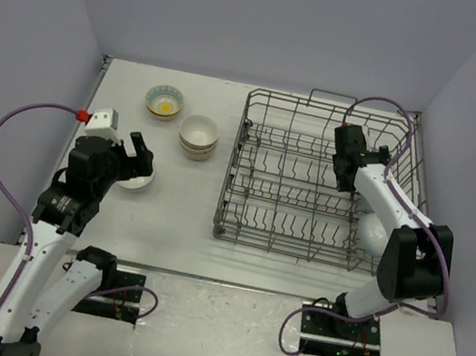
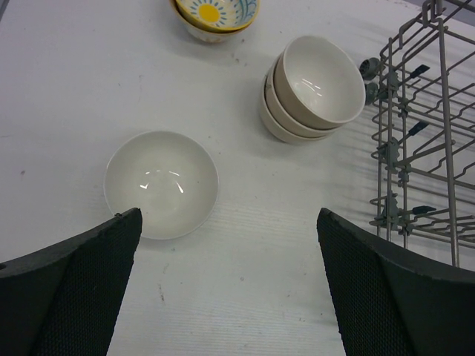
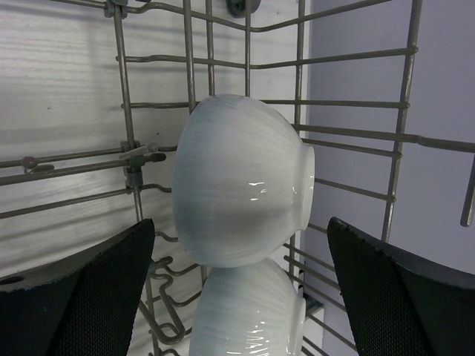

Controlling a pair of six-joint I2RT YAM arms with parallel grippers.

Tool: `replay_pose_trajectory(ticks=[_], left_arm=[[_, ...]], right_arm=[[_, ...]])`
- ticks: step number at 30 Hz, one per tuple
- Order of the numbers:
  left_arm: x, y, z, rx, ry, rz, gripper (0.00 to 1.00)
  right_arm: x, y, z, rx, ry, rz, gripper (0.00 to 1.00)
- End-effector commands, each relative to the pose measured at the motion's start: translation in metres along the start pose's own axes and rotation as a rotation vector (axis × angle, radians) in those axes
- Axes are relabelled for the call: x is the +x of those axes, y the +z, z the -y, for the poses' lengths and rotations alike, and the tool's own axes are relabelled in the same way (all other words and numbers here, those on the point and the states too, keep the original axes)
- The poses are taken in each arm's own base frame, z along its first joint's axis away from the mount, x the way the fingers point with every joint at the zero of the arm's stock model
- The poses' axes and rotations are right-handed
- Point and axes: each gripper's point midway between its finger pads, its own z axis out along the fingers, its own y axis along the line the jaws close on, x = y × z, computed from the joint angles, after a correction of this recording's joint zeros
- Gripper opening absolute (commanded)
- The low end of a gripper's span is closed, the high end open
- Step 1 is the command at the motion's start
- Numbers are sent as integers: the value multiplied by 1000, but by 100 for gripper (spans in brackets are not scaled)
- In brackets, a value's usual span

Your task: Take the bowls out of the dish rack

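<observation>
The grey wire dish rack [image 1: 292,183] stands on the right of the table. Two white bowls rest on their sides inside its far-right row, one [image 3: 241,174] above the other [image 3: 249,315]. My right gripper [image 3: 241,230] is inside the rack, open, with a finger on each side of these bowls and touching neither. On the table to the left sit a plain white bowl [image 2: 161,184], a stack of beige bowls [image 2: 315,89] and a patterned yellow bowl stack [image 2: 215,15]. My left gripper [image 2: 228,222] hovers open beside the white bowl, holding nothing.
The rack's left wall [image 2: 423,133] rises close to the right of the beige stack. The booth walls close in behind and to the right of the rack [image 3: 438,74]. Upright tines and wires [image 3: 126,111] surround the racked bowls.
</observation>
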Motion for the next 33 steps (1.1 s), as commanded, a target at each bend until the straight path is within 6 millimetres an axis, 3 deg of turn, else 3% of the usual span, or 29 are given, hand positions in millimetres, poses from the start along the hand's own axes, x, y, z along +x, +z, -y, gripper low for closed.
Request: replay_pose_trajectory(ticks=[1, 11, 18, 25, 33], left_arm=[[-10, 0, 8, 36, 19, 37, 100], [-8, -1, 14, 71, 34, 33, 100], [-8, -2, 19, 98, 42, 33, 100], [-8, -3, 22, 113, 47, 35, 100], [-7, -4, 25, 128, 53, 33, 100]], right_arm=[[-1, 8, 2, 12, 0, 1, 98], [5, 23, 14, 88, -29, -14, 97], [4, 16, 38, 212, -4, -10, 95], [1, 11, 48, 244, 14, 0, 91], [7, 19, 57, 289, 43, -36, 75]])
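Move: Roughly 4 cm to the right of the open right hand, some 2 cm ahead and 4 cm lower, the farther of the two remaining white bowls stands on its side in the rack, its foot turned to the right. The nearer white bowl sits right behind it, about 6 cm back from the hand, 5 cm to the right and 4 cm down. From the left hand the farther bowl lies some 58 cm right, 9 cm ahead and 13 cm lower. Easing about 4 cm to the right onto the farther white bowl, the right hand first dips some 1.5 cm and then comes back up to its starting height. The wrist rolls about 10 degrees, its left side sinking, and turns slightly clockwise. Its inner finger slips behind the rim into the bowl's mouth while the other stays outside, beyond the foot; late on, the fingers begin to close, by about a fifth, with no grip to be seen yet. ##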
